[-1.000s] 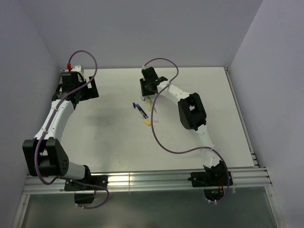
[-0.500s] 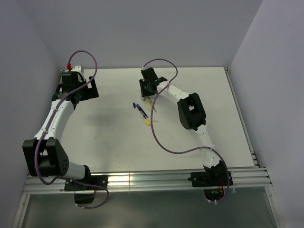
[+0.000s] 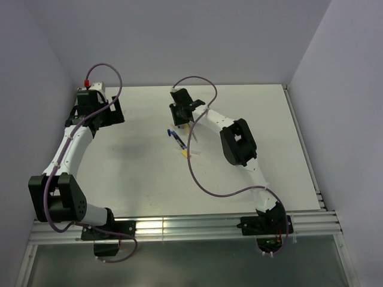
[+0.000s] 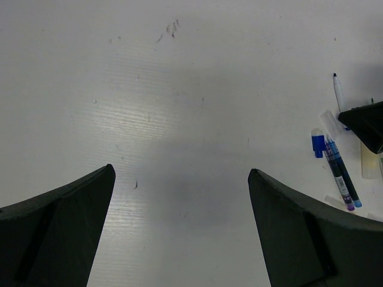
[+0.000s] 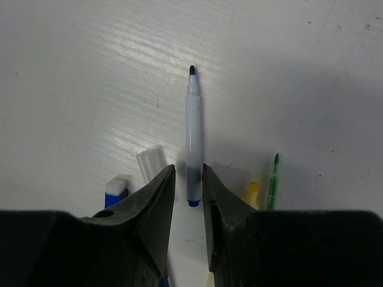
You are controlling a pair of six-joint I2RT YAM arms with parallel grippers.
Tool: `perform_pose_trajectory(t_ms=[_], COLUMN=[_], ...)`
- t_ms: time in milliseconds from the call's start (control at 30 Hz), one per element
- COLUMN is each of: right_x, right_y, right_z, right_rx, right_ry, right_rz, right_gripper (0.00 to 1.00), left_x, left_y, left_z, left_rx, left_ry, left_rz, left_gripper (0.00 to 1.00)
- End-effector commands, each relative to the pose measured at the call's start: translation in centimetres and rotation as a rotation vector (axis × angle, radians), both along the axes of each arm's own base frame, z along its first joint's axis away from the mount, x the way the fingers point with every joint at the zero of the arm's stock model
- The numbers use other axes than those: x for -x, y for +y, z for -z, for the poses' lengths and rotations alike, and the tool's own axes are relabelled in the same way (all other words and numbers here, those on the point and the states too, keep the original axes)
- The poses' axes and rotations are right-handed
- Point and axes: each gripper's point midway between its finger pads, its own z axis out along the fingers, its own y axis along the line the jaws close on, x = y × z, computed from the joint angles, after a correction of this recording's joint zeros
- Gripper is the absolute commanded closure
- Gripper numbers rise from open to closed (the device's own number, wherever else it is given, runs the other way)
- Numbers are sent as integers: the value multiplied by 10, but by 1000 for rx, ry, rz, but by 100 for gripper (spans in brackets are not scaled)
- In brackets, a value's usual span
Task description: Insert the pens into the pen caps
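A white pen (image 5: 192, 134) with a dark tip lies on the table, its blue rear end between my right gripper's (image 5: 188, 173) fingertips. The jaws stand narrowly open round it, with a slim gap on the left side. Left of them lie a translucent pen cap (image 5: 151, 161) and a blue-and-white cap (image 5: 116, 190). To the right sit a yellow pen cap (image 5: 251, 194) and a thin green pen (image 5: 273, 179). A dark blue pen (image 4: 341, 176) lies next to the blue cap (image 4: 318, 145). My left gripper (image 4: 179, 173) is wide open over bare table, far left of the pens (image 3: 178, 139).
Grey walls enclose the white table (image 3: 137, 173) on the left, back and right. A purple cable (image 3: 203, 179) from the right arm loops over the table just in front of the pens. A metal rail (image 3: 179, 227) runs along the near edge.
My right gripper has shifted slightly left and nearer in the top view, and its jaws have narrowed a little. The left arm has not moved.
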Motion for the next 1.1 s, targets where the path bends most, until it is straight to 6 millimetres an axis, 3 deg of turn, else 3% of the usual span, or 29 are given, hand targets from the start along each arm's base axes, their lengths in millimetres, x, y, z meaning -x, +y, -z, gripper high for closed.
perform_pose_trajectory(t_ms=[0, 333, 467, 533, 667, 700, 767, 800, 833, 867, 900, 967, 1000, 1033, 1067], right_x=[-5, 6, 2, -2, -31, -36, -40, -39, -39, -33, -24, -9, 13, 23, 32], right_y=[-2, -6, -4, 1, 7, 4, 5, 4, 1, 5, 4, 3, 6, 4, 6], right_z=[-1, 13, 8, -6, -74, -101, -132, -161, -176, -187, -221, -236, -269, -265, -278], right_rx=[30, 74, 82, 67, 1, -25, -70, -104, -124, -168, -212, -287, -368, -403, -446], right_ry=[-21, 51, 36, 5, -170, -220, -280, -321, -343, -346, -390, -382, -402, -365, -377], right_rz=[11, -28, -51, -91, -97, -96, -108, -119, -126, -169, -198, -253, -327, -340, -371], right_gripper=[68, 75, 100, 100, 100, 100, 100, 100, 100, 100, 100, 100, 100, 100, 100], left_x=[-5, -4, -6, -8, -14, -16, -20, -22, -23, -25, -25, -23, -17, -18, -5], left_y=[-1, -6, -6, -2, 5, 5, 3, 1, -3, -4, -8, -26, -32, -41, -58], left_z=[-21, -20, -21, -22, -35, -40, -56, -67, -75, -91, -100, -117, -130, -148, -150], left_rx=[14, 17, 16, 6, -22, -23, -7, 2, 30, 54, 102, 194, 237, 257, 308], left_ry=[-67, -55, -43, -43, -76, -93, -131, -163, -185, -221, -240, -293, -332, -414, -431], left_rz=[7, 43, 51, 27, -1, 1, 14, 26, 37, 39, 37, 124, 145, 199, 295], left_gripper=[0, 0, 0, 0, 1, 1, 1, 0, 1, 3, 4, 6, 7, 7, 3])
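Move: My right hand, fingers part-open, hangs low over the blue tail end of the white pen, whose middle is about 3 cm ahead, 2 cm left and 1 cm below. The clear pen cap lies some 3 cm left and 1 cm back, the blue cap about 5 cm left and 4 cm back, the yellow pen roughly 4 cm right and 3 cm back. From my left hand the white pen is about 20 cm right, 12 cm ahead and 17 cm below. I ease my right hand down slightly and pinch the white pen near its blue end, then lift fast and nearly straight up, about 17 cm, tilting the fingers some 15 degrees upward and turning a little counter-clockwise. As the pen rises, I bring my wide-open left hand up too, some 8 cm, also tipping its fingers upward. ##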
